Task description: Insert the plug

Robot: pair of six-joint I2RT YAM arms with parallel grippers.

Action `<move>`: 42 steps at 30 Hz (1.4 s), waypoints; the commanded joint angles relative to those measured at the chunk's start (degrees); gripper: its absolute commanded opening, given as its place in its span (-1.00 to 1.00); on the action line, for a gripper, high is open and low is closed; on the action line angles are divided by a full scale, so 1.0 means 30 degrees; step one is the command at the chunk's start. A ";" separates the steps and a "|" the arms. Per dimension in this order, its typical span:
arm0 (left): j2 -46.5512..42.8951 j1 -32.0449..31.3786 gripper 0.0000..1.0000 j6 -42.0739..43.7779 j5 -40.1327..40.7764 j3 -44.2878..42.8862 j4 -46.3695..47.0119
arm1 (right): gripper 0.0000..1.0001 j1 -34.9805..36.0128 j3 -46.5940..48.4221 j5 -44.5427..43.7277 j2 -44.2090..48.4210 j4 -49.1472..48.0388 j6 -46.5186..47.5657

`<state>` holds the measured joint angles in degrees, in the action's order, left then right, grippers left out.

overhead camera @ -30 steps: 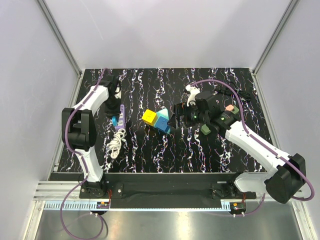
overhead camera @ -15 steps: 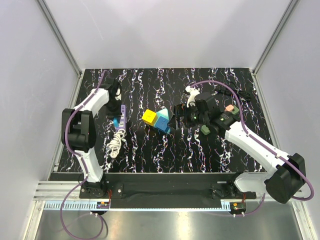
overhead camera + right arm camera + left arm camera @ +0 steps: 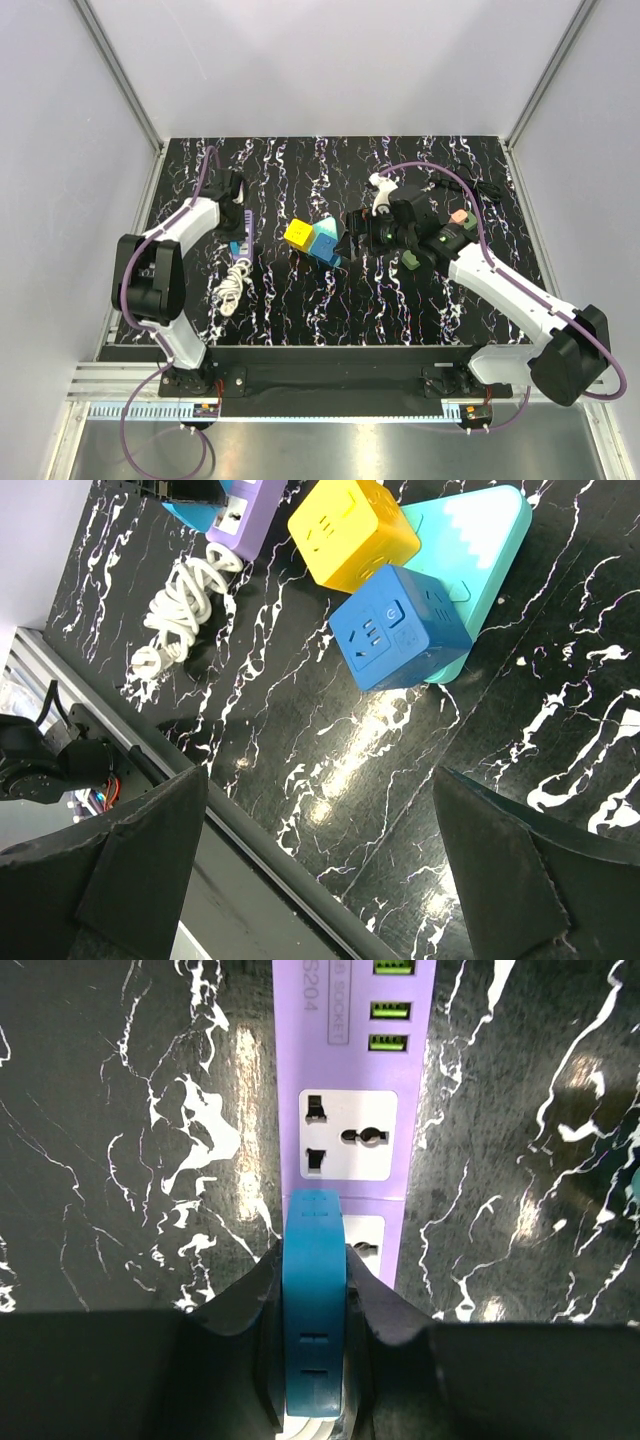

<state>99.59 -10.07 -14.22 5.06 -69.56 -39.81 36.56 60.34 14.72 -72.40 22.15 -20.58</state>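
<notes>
In the left wrist view my left gripper [image 3: 316, 1360] is shut on a blue plug [image 3: 316, 1290]. The plug stands over the near socket of the purple power strip [image 3: 350, 1090], whose free white socket [image 3: 348, 1135] lies just beyond. Whether the pins are seated is hidden. In the top view the left gripper [image 3: 237, 203] sits at the strip's [image 3: 244, 240] near end, and the white coiled cord [image 3: 231, 290] lies nearer. My right gripper [image 3: 352, 232] is open and empty, hovering beside the coloured cubes; its fingers [image 3: 120, 880] frame bare table.
A yellow cube socket [image 3: 298, 234], a blue cube [image 3: 398, 628] and a teal triangular block [image 3: 327, 243] sit mid-table. Small pink [image 3: 460, 215] and green [image 3: 412, 260] blocks lie by the right arm. A black cable [image 3: 485, 187] lies back right. The table's front rail [image 3: 260, 850] shows.
My left arm has lowered and swung, keeping the plug over the same spot on the strip. The right arm has barely moved.
</notes>
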 commanded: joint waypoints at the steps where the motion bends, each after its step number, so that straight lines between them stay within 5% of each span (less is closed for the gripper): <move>1: 0.0204 -0.0658 -1.00 -0.1821 -0.1335 0.2263 0.3127 | 0.99 -0.0144 -0.0014 0.0600 -0.0124 -0.0675 0.0063; 17: -0.1380 -0.1214 -1.00 -0.2731 -0.1394 0.5959 0.5976 | 1.00 -0.0145 -0.0132 0.1597 -0.0300 -0.0939 -0.0084; 19: -0.1730 -0.1303 -0.50 -0.2819 -0.1335 0.6048 0.5628 | 1.00 -0.0173 -0.0161 0.1597 -0.0300 -0.0968 -0.0055; 26: -0.2962 -0.1303 -0.04 -0.2615 -0.0398 0.4237 0.3078 | 1.00 -0.0145 -0.0161 0.1773 -0.0387 -0.1085 -0.0172; 42: -0.2554 -0.1303 0.13 -0.1326 0.1946 0.0542 -0.0732 | 1.00 -0.0144 -0.0102 0.1831 -0.0212 -0.1085 -0.0143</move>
<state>91.24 -13.82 -19.73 8.01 -64.20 -40.01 36.45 59.77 19.18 -73.28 21.67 -20.80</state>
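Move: The left hand already holds the light blue plug on edge at the near outlet of the purple power strip, roughly 3 cm below this hand and 1 cm ahead. From that hand, the white cord lies some 9 cm back and 2 cm to the left; the yellow cube sits about 14 cm right and 3 cm ahead; the blue cube is 20 cm right, level with it. From the right hand, the near outlet is around 25 cm left, 7 cm ahead and well below. Tipping its fingertips forward some 13 degrees with the light blue plug still pinched at the near outlet, the left hand eases slightly forward and down, then swings about 2 cm right. As it does so its fingers open to roughly twice their gap and let go; it draws back about 3.5 cm, the wrist tipping most of the way back, and lifts clear by 2.5 cm. ##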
